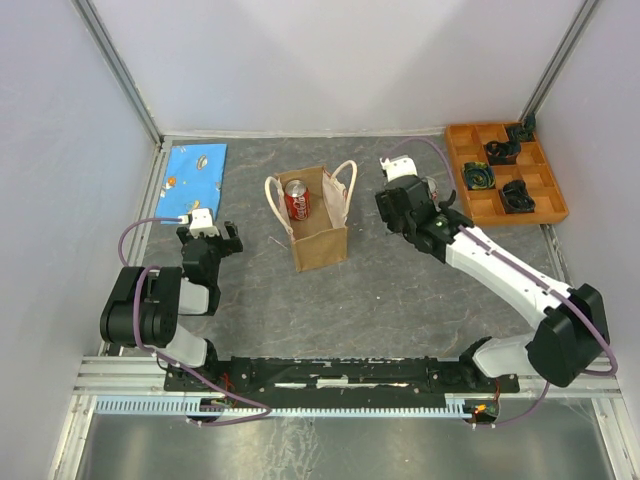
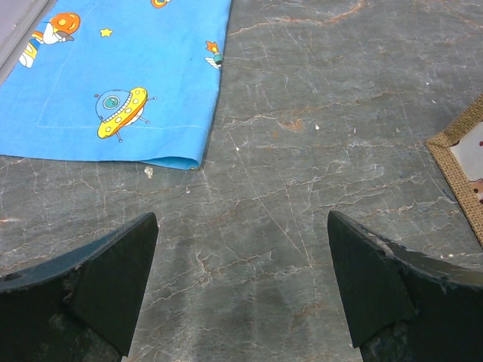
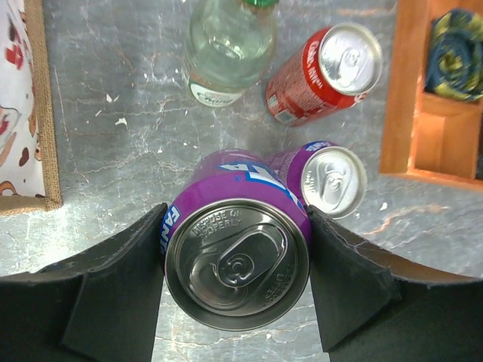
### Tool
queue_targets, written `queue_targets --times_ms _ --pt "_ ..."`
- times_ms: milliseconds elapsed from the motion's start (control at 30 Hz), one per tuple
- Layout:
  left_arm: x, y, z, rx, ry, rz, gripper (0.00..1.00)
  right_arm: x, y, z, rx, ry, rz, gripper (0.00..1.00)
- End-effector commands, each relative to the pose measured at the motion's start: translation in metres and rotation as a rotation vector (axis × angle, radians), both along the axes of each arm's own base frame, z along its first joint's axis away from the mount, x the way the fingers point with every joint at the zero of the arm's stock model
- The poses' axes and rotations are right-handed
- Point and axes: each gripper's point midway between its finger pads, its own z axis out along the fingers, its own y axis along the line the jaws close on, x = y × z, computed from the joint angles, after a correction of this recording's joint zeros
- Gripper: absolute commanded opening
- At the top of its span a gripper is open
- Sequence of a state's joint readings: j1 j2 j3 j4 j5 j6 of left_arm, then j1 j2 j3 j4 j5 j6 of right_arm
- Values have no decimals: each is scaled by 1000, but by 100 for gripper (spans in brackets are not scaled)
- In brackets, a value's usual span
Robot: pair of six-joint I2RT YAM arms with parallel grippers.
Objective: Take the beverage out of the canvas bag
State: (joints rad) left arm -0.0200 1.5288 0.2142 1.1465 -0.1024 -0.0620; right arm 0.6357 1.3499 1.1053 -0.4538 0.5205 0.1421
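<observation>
The tan canvas bag (image 1: 320,240) stands open mid-table with a red can (image 1: 297,200) inside. Its edge shows in the right wrist view (image 3: 41,113) and the left wrist view (image 2: 460,162). My right gripper (image 1: 400,190) is to the right of the bag. In the right wrist view it (image 3: 238,226) is shut on an upright purple Fanta can (image 3: 234,271), with a finger against each side. The can is held clear of the table. My left gripper (image 1: 210,235) is left of the bag, open and empty (image 2: 241,279) over bare table.
Beyond the held can stand a second purple can (image 3: 332,181), a red can (image 3: 339,68) and a clear bottle (image 3: 226,45). An orange compartment tray (image 1: 505,170) holding dark items is at the back right (image 3: 423,113). A blue printed cloth (image 1: 195,180) lies at the back left (image 2: 113,75).
</observation>
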Motion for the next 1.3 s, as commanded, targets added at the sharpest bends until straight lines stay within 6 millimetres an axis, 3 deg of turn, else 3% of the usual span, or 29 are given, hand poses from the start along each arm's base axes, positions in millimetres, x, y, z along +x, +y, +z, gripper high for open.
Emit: queue_targets --times_ms 0,500,633,700,733,800,867,1033,1267 --pt "8 2 18 43 -59 0 99 21 17 10 178 -60 -5 0" --pt "9 2 19 43 -60 0 99 46 29 -47 197 69 -20 0" --pt "9 1 19 43 -60 -2 99 48 30 -58 192 100 -25 6" --pt "8 2 19 43 -59 0 99 48 30 -63 193 113 -30 16" --pt "9 2 19 43 -61 0 99 48 30 -65 194 119 -31 27" --pt "8 2 18 43 -59 0 99 47 31 -68 197 130 -32 60" --pt "8 2 18 43 -59 0 99 46 31 -67 197 136 -35 78" --pt "8 2 19 43 -60 0 99 45 29 -52 203 117 -37 92" --pt "9 2 19 43 -61 -1 99 46 16 2 194 13 -55 98"
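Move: The right hand holds the purple can up off the table, over the bare spot where it will stand, about 19 cm below the hand, 2 cm ahead and 2 cm left. The other purple can stands some 9 cm right of that spot; the red can is about 12 cm ahead and 7 cm right of the hand, the glass bottle 12 cm straight ahead. The bag lies about 9 cm ahead and 19 cm left. From the left hand the spot is roughly 43 cm right, level. Down about 10 cm goes the right hand, easing a couple of centimetres forward and tipping its fingers some 15 degrees further down, to stand the held purple can on the table beside the other purple can, short of the bottle. Its fingers then open wide, letting go of the can, and it rises about 3 cm, edging slightly forward. ##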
